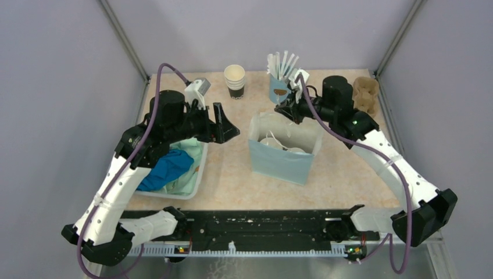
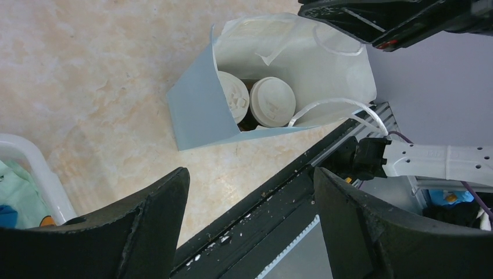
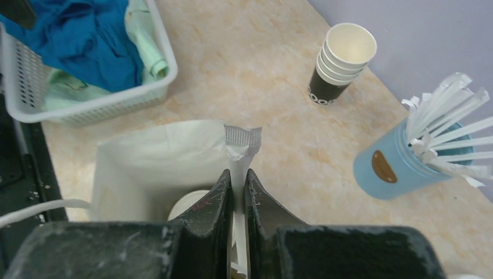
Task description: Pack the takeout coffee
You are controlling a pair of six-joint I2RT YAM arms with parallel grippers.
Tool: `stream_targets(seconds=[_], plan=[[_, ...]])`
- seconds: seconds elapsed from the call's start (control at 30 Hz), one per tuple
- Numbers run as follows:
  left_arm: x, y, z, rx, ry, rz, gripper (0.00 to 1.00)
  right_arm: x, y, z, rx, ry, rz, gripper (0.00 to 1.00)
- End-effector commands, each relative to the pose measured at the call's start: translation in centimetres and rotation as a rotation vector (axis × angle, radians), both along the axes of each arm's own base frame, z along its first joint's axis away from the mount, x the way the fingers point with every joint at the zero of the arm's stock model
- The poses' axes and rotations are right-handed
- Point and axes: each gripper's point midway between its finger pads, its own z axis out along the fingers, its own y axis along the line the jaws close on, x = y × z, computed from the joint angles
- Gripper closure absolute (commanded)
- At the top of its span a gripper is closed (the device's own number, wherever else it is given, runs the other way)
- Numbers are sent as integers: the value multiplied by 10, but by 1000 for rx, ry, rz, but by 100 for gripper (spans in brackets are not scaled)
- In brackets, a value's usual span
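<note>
A light blue paper bag (image 1: 279,164) (image 2: 195,113) (image 3: 145,152) stands open mid-table. Inside it are two takeout coffee cups, showing only their round white lids (image 2: 272,102) (image 2: 232,96) (image 1: 270,141); one lid edge (image 3: 189,203) peeks out beside my right fingers. My right gripper (image 3: 237,172) (image 1: 285,108) is at the bag's far rim, shut on a white paper-wrapped stick (image 3: 242,142) whose crimped end points up past the fingertips. To the left of the bag, my left gripper (image 1: 229,129) (image 2: 250,172) hovers above the table. It is open and holds nothing.
A stack of lidless cream-and-black cups (image 1: 235,80) (image 3: 340,64) and a light blue cup of white sticks (image 1: 280,81) (image 3: 395,165) stand at the back. A white basket of cloths (image 1: 187,192) (image 3: 87,102) sits left. A cardboard cup carrier (image 1: 365,93) lies back right.
</note>
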Motion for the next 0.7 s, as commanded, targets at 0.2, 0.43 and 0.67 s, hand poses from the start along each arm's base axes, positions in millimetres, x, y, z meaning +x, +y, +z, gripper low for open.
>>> stream_targets(seconds=[0.2,0.43,0.67], plan=[[16,-10,3,-33,-2,18,16,25,1,-14,57,-214,-72,100],[22,-14,3,-35,-5,20,16,20,-4,-20,93,-127,-123,81],[24,-18,-3,-55,-4,17,16,2,-35,61,212,-72,-297,34]])
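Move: Just beyond and above the middle of the open takeout bag, the right hand holds a wrapped straw: the bag's middle lies about 4 cm back, 2 cm to the right and 18 cm below it. The straw cup stands some 23 cm ahead and 2 cm to the right, the paper-cup stack also 23 cm ahead but 15 cm to the left. From the left hand the bag is roughly 20 cm to the right and 3 cm ahead. Lowering the straw into the bag along its far side, the right hand sinks about 7 cm, easing 2 cm forward, then spreads its closed fingers to let go and lifts back some 5 cm, turning about 10 degrees clockwise. The empty left hand, still open, drifts a couple of centimetres forward, right and down towards the bag. ##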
